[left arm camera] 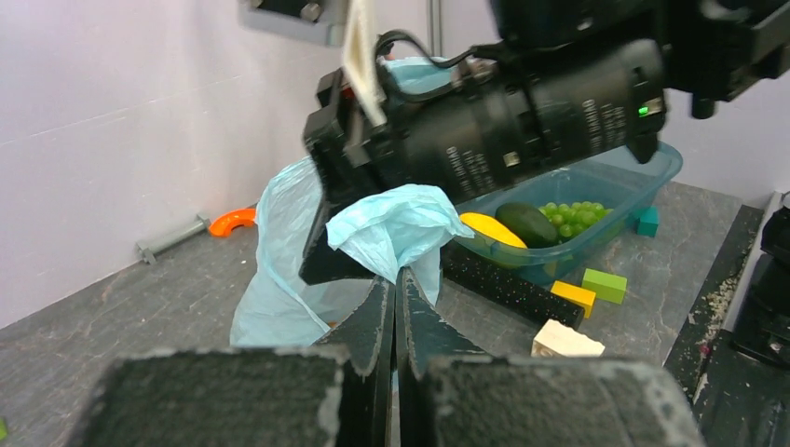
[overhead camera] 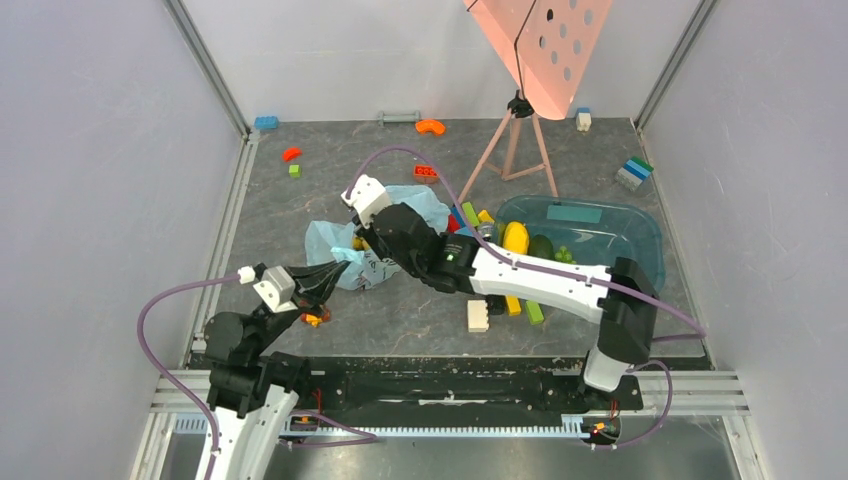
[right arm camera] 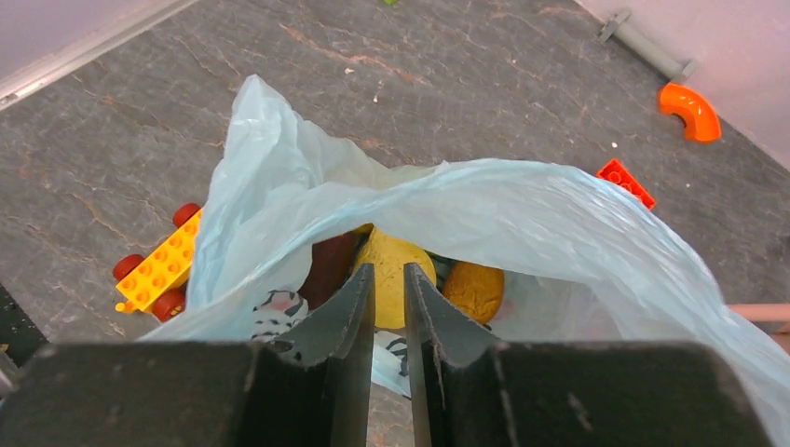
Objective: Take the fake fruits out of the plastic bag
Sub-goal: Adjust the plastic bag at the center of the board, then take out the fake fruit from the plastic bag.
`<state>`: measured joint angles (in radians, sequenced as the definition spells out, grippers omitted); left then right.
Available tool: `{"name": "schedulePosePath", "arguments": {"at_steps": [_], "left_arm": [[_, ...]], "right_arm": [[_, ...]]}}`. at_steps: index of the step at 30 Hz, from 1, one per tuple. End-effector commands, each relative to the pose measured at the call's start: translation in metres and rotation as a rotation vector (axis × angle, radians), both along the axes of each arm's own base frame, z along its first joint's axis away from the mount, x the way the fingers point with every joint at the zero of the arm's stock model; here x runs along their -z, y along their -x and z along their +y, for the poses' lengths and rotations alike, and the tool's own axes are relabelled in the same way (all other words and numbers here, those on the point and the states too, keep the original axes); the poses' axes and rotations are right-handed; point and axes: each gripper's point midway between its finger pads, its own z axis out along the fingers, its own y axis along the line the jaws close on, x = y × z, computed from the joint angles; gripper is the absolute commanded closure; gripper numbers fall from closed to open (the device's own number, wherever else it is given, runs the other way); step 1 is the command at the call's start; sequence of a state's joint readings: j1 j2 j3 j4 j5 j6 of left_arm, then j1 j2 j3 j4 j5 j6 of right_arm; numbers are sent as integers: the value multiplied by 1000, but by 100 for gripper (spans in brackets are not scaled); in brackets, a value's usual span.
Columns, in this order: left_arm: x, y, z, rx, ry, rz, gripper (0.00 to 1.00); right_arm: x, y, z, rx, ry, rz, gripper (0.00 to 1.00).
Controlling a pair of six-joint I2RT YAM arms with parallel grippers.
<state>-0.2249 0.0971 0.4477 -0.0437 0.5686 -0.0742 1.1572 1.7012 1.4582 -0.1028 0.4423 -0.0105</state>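
The light blue plastic bag lies crumpled left of centre on the table. My left gripper is shut on a bunched fold of the bag and holds it up, fingertips pressed together. My right gripper sits at the bag's mouth, its jaws a narrow gap apart with nothing between them. Just beyond its tips, inside the bag, lie a yellow lemon, a small orange and a dark maroon fruit. In the top view the right gripper is over the bag, which hides most of the fruits.
A teal see-through tub with yellow and green items stands to the right. Loose toy bricks lie around it, including a cream one. A yellow wheeled brick lies beside the bag. A tripod with a pink panel stands behind.
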Motion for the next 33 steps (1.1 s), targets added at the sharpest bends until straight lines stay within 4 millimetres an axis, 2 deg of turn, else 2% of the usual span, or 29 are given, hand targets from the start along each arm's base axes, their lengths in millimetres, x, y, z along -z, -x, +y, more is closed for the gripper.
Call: {"name": "schedulePosePath", "arguments": {"at_steps": [1, 11, 18, 24, 27, 29, 33], "left_arm": [[-15, 10, -1, 15, -23, -85, 98], [-8, 5, 5, -28, -39, -75, 98], [9, -1, 11, -72, -114, -68, 98], [10, -1, 14, -88, -134, -70, 98], [14, -3, 15, -95, -155, -61, 98], [15, -4, 16, -104, -167, -55, 98], [18, -6, 18, -119, -180, -47, 98]], "right_arm": [[7, -12, 9, 6, -12, 48, 80], [60, -37, 11, -10, -15, 174, 77], [96, -34, 35, -127, -8, 285, 64], [127, -40, 36, -94, 24, 327, 44], [139, -48, 27, -42, 43, 333, 34], [145, -52, 22, -13, 50, 338, 24], [160, -59, 13, 31, 81, 349, 13]]}}
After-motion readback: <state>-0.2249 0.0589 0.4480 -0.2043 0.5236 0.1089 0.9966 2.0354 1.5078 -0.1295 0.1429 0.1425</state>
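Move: The right hand hangs over the open plastic bag with its fingers slightly parted; the bag's middle, with the fruits in it, lies about 6 cm ahead, level sideways and 20 cm below. The toy cart is some 5 cm back and 13 cm to the left, the coloured blocks 16 cm ahead and 19 cm to the right. From the left hand, which pinches a bunch of the rim, the bag's middle is roughly 15 cm ahead, 2 cm right and 26 cm down. The right hand plunges about 16 cm down into the mouth of the bag, easing some 4 cm forward on the way and tipping its fingers roughly 20 degrees further down, and from partway down it spreads them from slightly parted to nearly wide open among the plastic and fruits. The left hand keeps its pinch on the gathered rim, at first almost still, then sinks about 3 cm with a small roll. ##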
